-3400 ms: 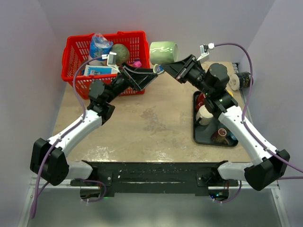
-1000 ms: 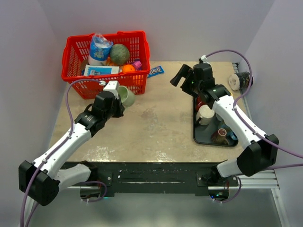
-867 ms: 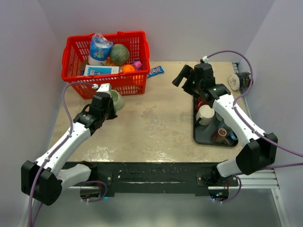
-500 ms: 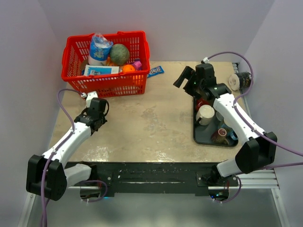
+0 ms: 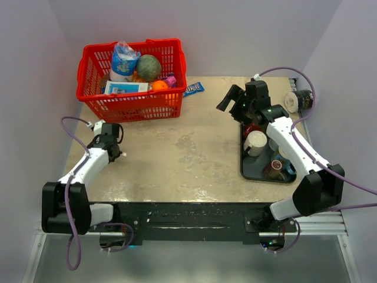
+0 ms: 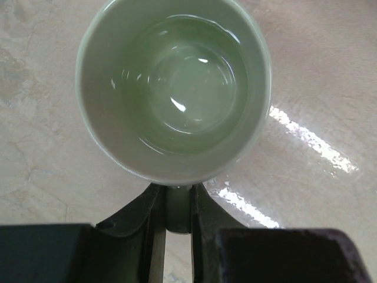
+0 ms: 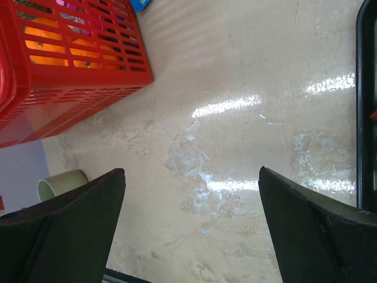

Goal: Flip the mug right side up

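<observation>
The pale green mug (image 6: 177, 88) fills the left wrist view with its open mouth facing the camera, and the beige tabletop shows beyond it. My left gripper (image 6: 177, 203) is shut on the mug's handle, one finger on each side of it. In the top view the left gripper (image 5: 106, 141) is low over the table's left side and covers the mug. The mug's rim also shows in the right wrist view (image 7: 62, 182), standing on the table. My right gripper (image 5: 227, 104) is open and empty above the table by the tray, and it also shows in the right wrist view (image 7: 191, 171).
A red basket (image 5: 135, 107) holding several items stands at the back left. A blue packet (image 5: 193, 89) lies beside it. A black tray (image 5: 243, 170) with several cups, including a white mug (image 5: 256, 142), sits at the right. A tape roll (image 5: 291, 101) is behind the tray.
The left arm has carried the green mug from the back centre, past the basket, down to the table's left side. The right arm let go of it and pulled back towards the tray.
</observation>
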Controlling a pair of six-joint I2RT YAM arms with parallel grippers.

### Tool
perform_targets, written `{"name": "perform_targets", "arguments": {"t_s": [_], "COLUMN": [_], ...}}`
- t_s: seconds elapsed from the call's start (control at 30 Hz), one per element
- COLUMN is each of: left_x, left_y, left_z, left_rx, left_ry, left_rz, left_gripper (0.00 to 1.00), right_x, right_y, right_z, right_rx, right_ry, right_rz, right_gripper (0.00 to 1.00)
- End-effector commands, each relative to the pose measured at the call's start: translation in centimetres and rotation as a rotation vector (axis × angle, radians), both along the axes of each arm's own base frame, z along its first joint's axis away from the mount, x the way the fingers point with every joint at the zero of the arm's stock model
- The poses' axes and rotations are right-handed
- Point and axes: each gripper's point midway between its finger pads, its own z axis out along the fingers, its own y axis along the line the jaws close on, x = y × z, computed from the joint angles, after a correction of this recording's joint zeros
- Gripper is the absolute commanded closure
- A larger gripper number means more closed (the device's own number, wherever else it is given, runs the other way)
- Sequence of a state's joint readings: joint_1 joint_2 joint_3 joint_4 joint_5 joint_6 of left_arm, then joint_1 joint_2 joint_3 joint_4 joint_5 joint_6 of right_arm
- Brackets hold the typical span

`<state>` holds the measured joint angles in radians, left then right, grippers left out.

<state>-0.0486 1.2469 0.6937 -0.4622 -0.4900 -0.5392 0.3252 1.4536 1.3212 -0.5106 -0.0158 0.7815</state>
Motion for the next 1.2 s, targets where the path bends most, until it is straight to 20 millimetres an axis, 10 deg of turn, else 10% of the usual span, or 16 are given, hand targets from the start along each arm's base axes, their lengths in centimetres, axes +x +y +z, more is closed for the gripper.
{"name": "perform_targets", "arguments": {"t_s": [0.0, 0.17, 0.4, 0.6, 1.17], "left_x": [2.9, 2.9, 2.7, 3.1, 6.5], "left_y": [1.2, 1.8, 1.5, 1.5, 0.6], "left_z": [2.3, 1.6, 1.6, 4.0, 20.8], "left_rx": [-0.006, -0.037, -0.061, -0.050, 0.031], "left_ry": [-0.104, -0.082, -0.078, -0.107, -0.382], "left_rz": [0.054, 0.056, 0.056, 0.031, -0.199], "left_gripper": [1.00, 0.99, 0.39, 0.16, 0.01], "right_x": [-0.3, -0.6, -0.9, -1.1, -4.1], "right_y": [-0.1, -0.4, -1.1, -1.5, -10.1], "right_z": [0.5, 0.2, -0.6, -0.6, -5.8], "right_rx": [0.007, -0.001, -0.041, -0.057, -0.431], "right_ry": [-0.014, 0.001, 0.033, 0.039, 0.242], "right_rz": [0.000, -0.011, -0.024, -0.030, -0.336], "right_gripper": [0.01, 0.01, 0.01, 0.01, 0.01]}}
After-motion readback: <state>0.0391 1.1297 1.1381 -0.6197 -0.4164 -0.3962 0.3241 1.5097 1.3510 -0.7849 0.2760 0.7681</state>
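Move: The green mug, gripped by its handle in the left fingers and already about down at the table, has its middle some 5 cm ahead and 3 cm to the left of that hand, at about the same height. The red basket's middle is roughly 27 cm ahead, 13 cm to the right and 3 cm up. From the empty right hand, the green mug lies about 50 cm left, 7 cm back and 17 cm down; the white mug in the tray is around 12 cm right, 6 cm back and 17 cm below. The green mug is eased about 2 cm left and forward at table level, then the left fingers open wide and let go of its handle. That hand lifts off steeply, some 18 cm up and a little forward, its fingertips tipping up about 20 degrees. The open right hand sinks slowly, then swings right and down towards the white mug, about 6 cm right, its fingers tipping down. ##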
